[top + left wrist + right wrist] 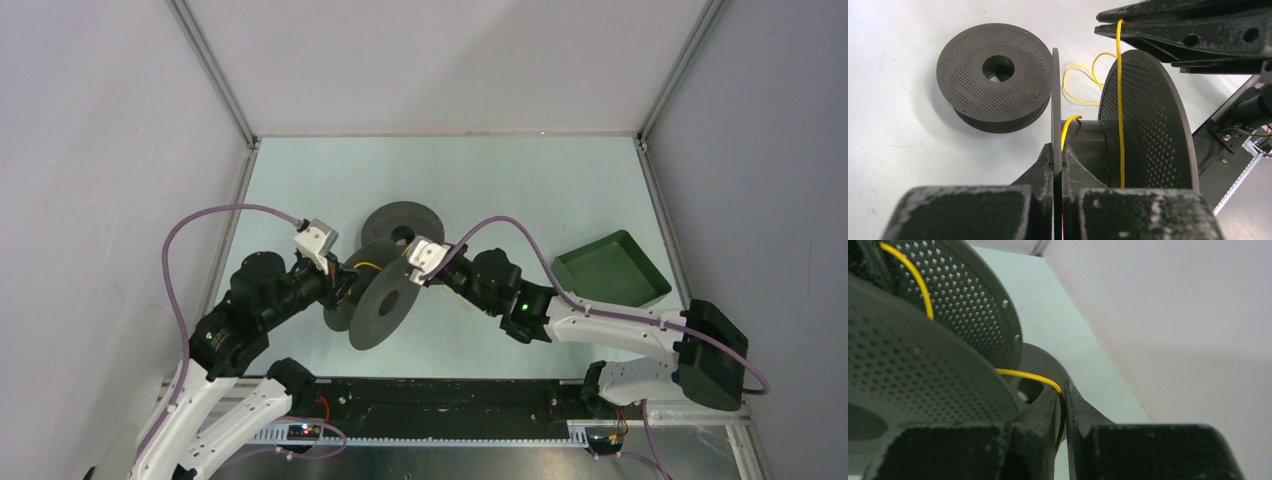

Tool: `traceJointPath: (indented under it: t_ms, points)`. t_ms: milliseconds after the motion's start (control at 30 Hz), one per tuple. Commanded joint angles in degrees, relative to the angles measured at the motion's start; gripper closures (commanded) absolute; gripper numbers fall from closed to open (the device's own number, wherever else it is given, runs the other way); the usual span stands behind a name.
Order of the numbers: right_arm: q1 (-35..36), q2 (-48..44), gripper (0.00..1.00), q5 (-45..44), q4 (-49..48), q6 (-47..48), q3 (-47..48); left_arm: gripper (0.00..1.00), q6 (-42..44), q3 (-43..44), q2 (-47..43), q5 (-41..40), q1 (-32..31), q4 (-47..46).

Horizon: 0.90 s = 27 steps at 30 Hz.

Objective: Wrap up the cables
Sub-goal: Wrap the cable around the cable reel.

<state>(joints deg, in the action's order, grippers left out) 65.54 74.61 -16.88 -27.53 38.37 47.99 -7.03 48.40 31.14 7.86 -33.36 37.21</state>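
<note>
My left gripper [1057,150] is shut on the thin flange of a dark grey perforated spool [1148,120], holding it upright on edge above the table [385,300]. A yellow cable [1121,100] runs over the spool's hub, between the two flanges, and up into my right gripper [1119,24]. In the right wrist view the right gripper [1062,390] is shut on the yellow cable [1028,376], right beside the spool's flange [908,365]. Slack yellow loops [1080,82] lie on the table behind the spool.
A second dark grey spool [403,224] lies flat on the table just behind the held one, seen also in the left wrist view [995,75]. A green tray [612,268] sits at the right. Grey walls enclose the table [520,180].
</note>
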Motion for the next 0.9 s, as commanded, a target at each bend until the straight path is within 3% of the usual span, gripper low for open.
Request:
traceJointPath:
  t_ms: [0, 200, 433, 867]
  points:
    - [-5.7, -5.3, 0.86, 8.0, 1.9, -15.3, -3.5, 1.00, -0.9, 4.6, -1.0, 3.8, -0.2, 0.0]
    - [-13.9, -7.9, 0.83, 23.2, 2.5, -24.8, -8.0, 1.00, -4.6, 6.7, -0.2, 4.8, -0.2, 0.2]
    - [-19.7, -5.6, 0.73, 35.2, -7.5, -29.4, -14.1, 1.00, -7.9, 10.4, 1.0, 4.5, -0.2, 0.0]
    - [-22.8, 3.5, 0.54, 44.6, -14.8, -32.9, -19.1, 1.00, -13.2, 12.5, 2.4, -0.5, -0.1, -1.3]
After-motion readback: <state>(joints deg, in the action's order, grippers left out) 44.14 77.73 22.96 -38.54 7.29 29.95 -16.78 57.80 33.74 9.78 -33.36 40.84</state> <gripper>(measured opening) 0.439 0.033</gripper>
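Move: The held cable reel's hub centre lies about 4 cm back and 6 cm left of the right hand, roughly 10 cm below. The spare reel stands on the table, about 14 cm ahead and 3 cm left of the right hand. The loose cable tail lies about level with it, some 11 cm to its right. From the left hand, the held reel's centre is about 5 cm right and 5 cm below. Take the right gripper down about 13 cm beyond the held reel, carrying the yellow cable from above it; swing some 5 cm right in the first half, tip the fingers down about 35 degrees, and open them partway to free the pinched cable. Keep the left fingers shut on the reel's flange and lift them about 5 cm, rolling slightly. ##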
